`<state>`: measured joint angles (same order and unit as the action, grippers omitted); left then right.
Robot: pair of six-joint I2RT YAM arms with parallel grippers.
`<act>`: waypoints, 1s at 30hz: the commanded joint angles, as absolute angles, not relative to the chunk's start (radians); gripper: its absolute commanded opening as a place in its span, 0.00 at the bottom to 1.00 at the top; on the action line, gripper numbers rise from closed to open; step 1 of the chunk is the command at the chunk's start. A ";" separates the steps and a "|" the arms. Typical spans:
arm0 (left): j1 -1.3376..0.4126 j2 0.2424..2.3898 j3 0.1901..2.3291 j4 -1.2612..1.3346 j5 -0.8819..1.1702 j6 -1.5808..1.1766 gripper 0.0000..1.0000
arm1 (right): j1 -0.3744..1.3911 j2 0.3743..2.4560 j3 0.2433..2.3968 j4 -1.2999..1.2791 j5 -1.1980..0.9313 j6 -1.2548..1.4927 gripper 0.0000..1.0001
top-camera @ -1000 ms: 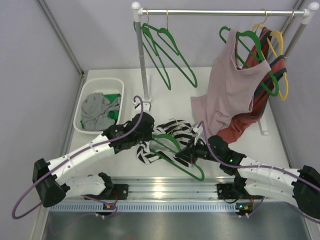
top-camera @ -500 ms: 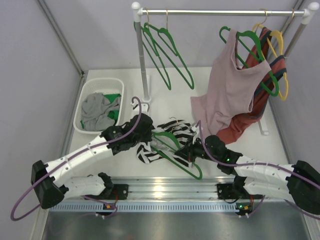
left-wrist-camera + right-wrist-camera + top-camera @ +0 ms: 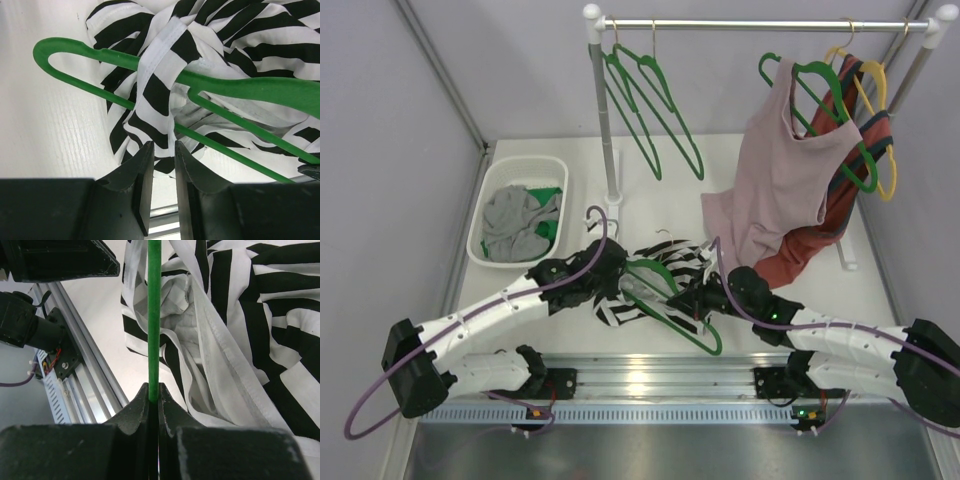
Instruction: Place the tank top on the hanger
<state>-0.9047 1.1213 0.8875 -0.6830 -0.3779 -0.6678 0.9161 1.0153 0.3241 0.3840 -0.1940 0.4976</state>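
Observation:
The black and white striped tank top (image 3: 665, 262) lies bunched on the white table between my two arms. The green hanger (image 3: 692, 335) lies across it. In the left wrist view a strap of the tank top (image 3: 157, 75) is looped over one end of the hanger (image 3: 260, 90) and runs down between my fingertips. My left gripper (image 3: 617, 283) (image 3: 164, 145) is nearly closed on that striped fabric. My right gripper (image 3: 692, 303) (image 3: 154, 387) is shut on a thin straight bar of the hanger (image 3: 154, 315), with the tank top (image 3: 260, 315) beside it.
A white basket (image 3: 490, 195) with a grey garment (image 3: 515, 222) stands at the left. A clothes rack pole (image 3: 603, 110) rises behind the tank top. On its rail hang spare green hangers (image 3: 650, 100), a dusty-pink top (image 3: 780, 170) and a yellow hanger (image 3: 886, 140). A metal rail (image 3: 650, 378) runs along the near edge.
My right gripper has barely moved with the hanger. My left gripper has shifted slightly toward the near edge, still at the striped fabric.

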 commanded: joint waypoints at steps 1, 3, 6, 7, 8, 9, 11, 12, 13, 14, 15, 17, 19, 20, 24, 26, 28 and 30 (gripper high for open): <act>-0.907 1.124 0.871 -0.660 -0.367 -0.669 0.28 | 0.934 0.989 0.382 0.426 -0.192 0.472 0.00; -0.907 1.138 0.867 -0.640 -0.364 -0.666 0.28 | 0.934 0.988 0.383 0.419 -0.190 0.471 0.00; -0.907 1.166 0.865 -0.621 -0.364 -0.660 0.27 | 0.934 0.983 0.382 0.413 -0.190 0.469 0.00; -0.907 1.172 0.864 -0.617 -0.364 -0.657 0.26 | 0.934 0.982 0.382 0.413 -0.189 0.471 0.00; -0.908 1.177 0.864 -0.611 -0.365 -0.655 0.25 | 0.934 0.980 0.380 0.411 -0.189 0.471 0.00; -0.908 1.181 0.864 -0.606 -0.368 -0.657 0.24 | 0.933 0.979 0.382 0.410 -0.187 0.472 0.00; -0.908 1.189 0.864 -0.592 -0.371 -0.652 0.19 | 0.934 0.977 0.382 0.403 -0.189 0.471 0.00; -0.908 1.190 0.864 -0.588 -0.376 -0.649 0.17 | 0.936 0.977 0.380 0.402 -0.190 0.469 0.00; -0.908 1.193 0.864 -0.583 -0.379 -0.646 0.10 | 0.933 0.974 0.379 0.400 -0.187 0.471 0.00; -0.908 1.195 0.867 -0.583 -0.383 -0.647 0.07 | 0.936 0.973 0.379 0.399 -0.189 0.471 0.00; -0.908 1.195 0.870 -0.586 -0.388 -0.647 0.03 | 0.936 0.971 0.377 0.397 -0.186 0.472 0.00; -0.908 1.190 0.879 -0.591 -0.391 -0.647 0.00 | 0.934 0.969 0.376 0.394 -0.189 0.469 0.00; -0.908 1.164 0.891 -0.588 -0.396 -0.641 0.00 | 0.936 0.969 0.371 0.393 -0.192 0.468 0.00; -0.908 1.155 0.896 -0.584 -0.397 -0.638 0.00 | 0.936 0.971 0.368 0.396 -0.193 0.468 0.00; -0.908 1.108 0.925 -0.591 -0.428 -0.634 0.00 | 0.943 0.968 0.347 0.399 -0.190 0.465 0.00; -0.907 1.089 0.933 -0.581 -0.433 -0.632 0.00 | 0.953 0.966 0.345 0.399 -0.183 0.465 0.00; -0.905 1.072 0.939 -0.569 -0.425 -0.630 0.00 | 0.966 0.972 0.348 0.396 -0.169 0.460 0.00; -0.904 1.069 0.943 -0.558 -0.408 -0.629 0.00 | 0.976 0.977 0.348 0.397 -0.155 0.460 0.00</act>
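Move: The striped strap lying over the hanger's near-left arm is almost between the left hand's half-open fingers, about 1 cm ahead and 3 cm below. From the left hand, the rest of the tank top centres some 8 cm to the right, 2 cm ahead and 7 cm below, and the green hanger about 12 cm right, 2 cm back and 3 cm lower. For the right hand, the strap lies about 15 cm left and 4 cm ahead, nearly level. The left fingers pinch the loose edge of the striped strap: the hand sinks about 2 cm onto it, closes fully, pauses briefly, then rises some 4 cm, easing slightly forward and tipping its fingers up a few degrees. The right hand stays put and keeps its grip on the hanger. ##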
